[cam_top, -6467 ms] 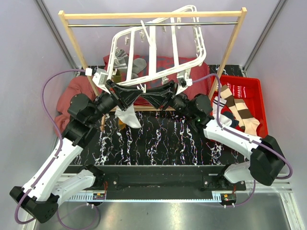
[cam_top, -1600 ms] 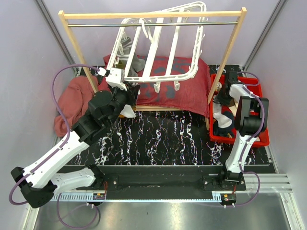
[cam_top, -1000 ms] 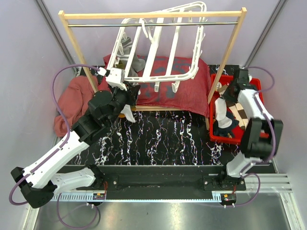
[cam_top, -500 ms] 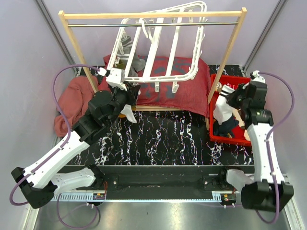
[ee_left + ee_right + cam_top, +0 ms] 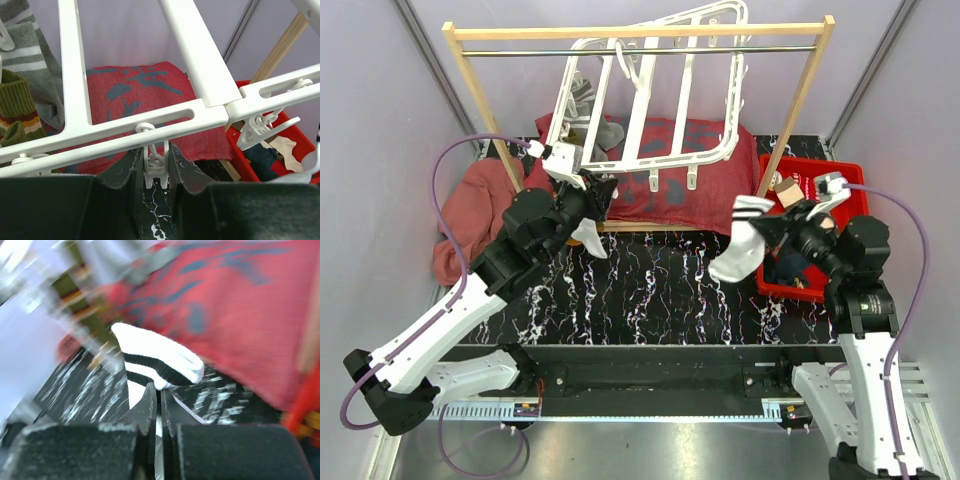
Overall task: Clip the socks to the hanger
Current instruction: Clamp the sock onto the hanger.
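The white hanger [image 5: 642,95] hangs tilted from the rail, with a grey striped sock [image 5: 582,108] clipped at its left. In the left wrist view, olive [image 5: 15,105] and grey [image 5: 35,55] socks hang beside the hanger bar [image 5: 150,122]. My left gripper [image 5: 592,190] [image 5: 154,156] is shut on a dangling white clip [image 5: 156,167] under that bar. A white sock [image 5: 588,236] hangs just below it. My right gripper [image 5: 775,228] [image 5: 161,390] is shut on a white sock with dark stripes [image 5: 735,250] [image 5: 160,360], holding it in the air over the black table, right of centre.
The wooden rail frame [image 5: 640,30] spans the back, its right leg [image 5: 790,130] close to my right arm. A red bin [image 5: 850,170] at the right holds more socks. A red cloth [image 5: 700,190] lies under the hanger, another [image 5: 470,210] at the left.
My right arm has lifted the striped white sock out of the red bin and carried it left over the table. The left gripper has stayed on the clip.
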You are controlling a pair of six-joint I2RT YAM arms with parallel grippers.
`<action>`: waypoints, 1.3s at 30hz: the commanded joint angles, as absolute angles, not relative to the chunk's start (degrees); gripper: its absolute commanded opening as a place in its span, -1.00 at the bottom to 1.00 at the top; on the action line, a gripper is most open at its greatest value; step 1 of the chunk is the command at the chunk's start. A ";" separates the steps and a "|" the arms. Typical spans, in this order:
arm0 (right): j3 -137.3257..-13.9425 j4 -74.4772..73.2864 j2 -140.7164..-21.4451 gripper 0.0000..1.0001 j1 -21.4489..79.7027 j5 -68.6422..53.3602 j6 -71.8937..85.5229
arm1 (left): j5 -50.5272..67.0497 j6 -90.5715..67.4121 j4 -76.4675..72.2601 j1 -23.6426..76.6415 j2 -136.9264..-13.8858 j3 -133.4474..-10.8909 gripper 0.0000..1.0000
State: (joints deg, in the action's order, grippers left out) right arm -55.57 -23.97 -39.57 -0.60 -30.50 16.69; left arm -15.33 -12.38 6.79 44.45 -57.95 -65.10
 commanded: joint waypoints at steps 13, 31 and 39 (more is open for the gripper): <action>-44.74 10.69 -52.37 -0.99 33.21 -32.45 19.87 | -4.66 -16.08 5.80 43.16 -56.60 -64.07 -1.00; -53.52 42.01 -77.87 -1.00 34.37 -41.83 30.67 | 5.62 -19.42 1.67 38.32 -56.69 -62.49 -1.00; -56.33 45.00 -81.82 -1.00 34.37 -42.71 32.96 | 6.85 -19.34 1.58 38.14 -56.87 -62.67 -1.00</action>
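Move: The clip to be loaded, pinched in the left fingers, lies about 29 cm to the right hand's left, some 4 cm ahead and 3 cm higher. The nearest free clip on the same rail hangs about 8 cm to the right of it. The already hung white sock is roughly 5 cm to the clip's left, 4 cm nearer the robot and 10 cm lower. From the left hand, the held sock's cuff is about 29 cm right, 4 cm back and 4 cm below. Still pinching the white sock by its striped cuff, the right hand sweeps about 25 cm left towards the clip in the left fingers, first dipping some 6 cm and drawing back a little, then reaching forward again and rising about 4 cm to bring the cuff up under the clip, while it turns some 45 degrees counter-clockwise until its fingers point mostly left. The left hand keeps its pinch on the clip and eases it a couple of centimetres right and back to meet the sock, turning about 10 degrees clockwise with its opening unchanged. ##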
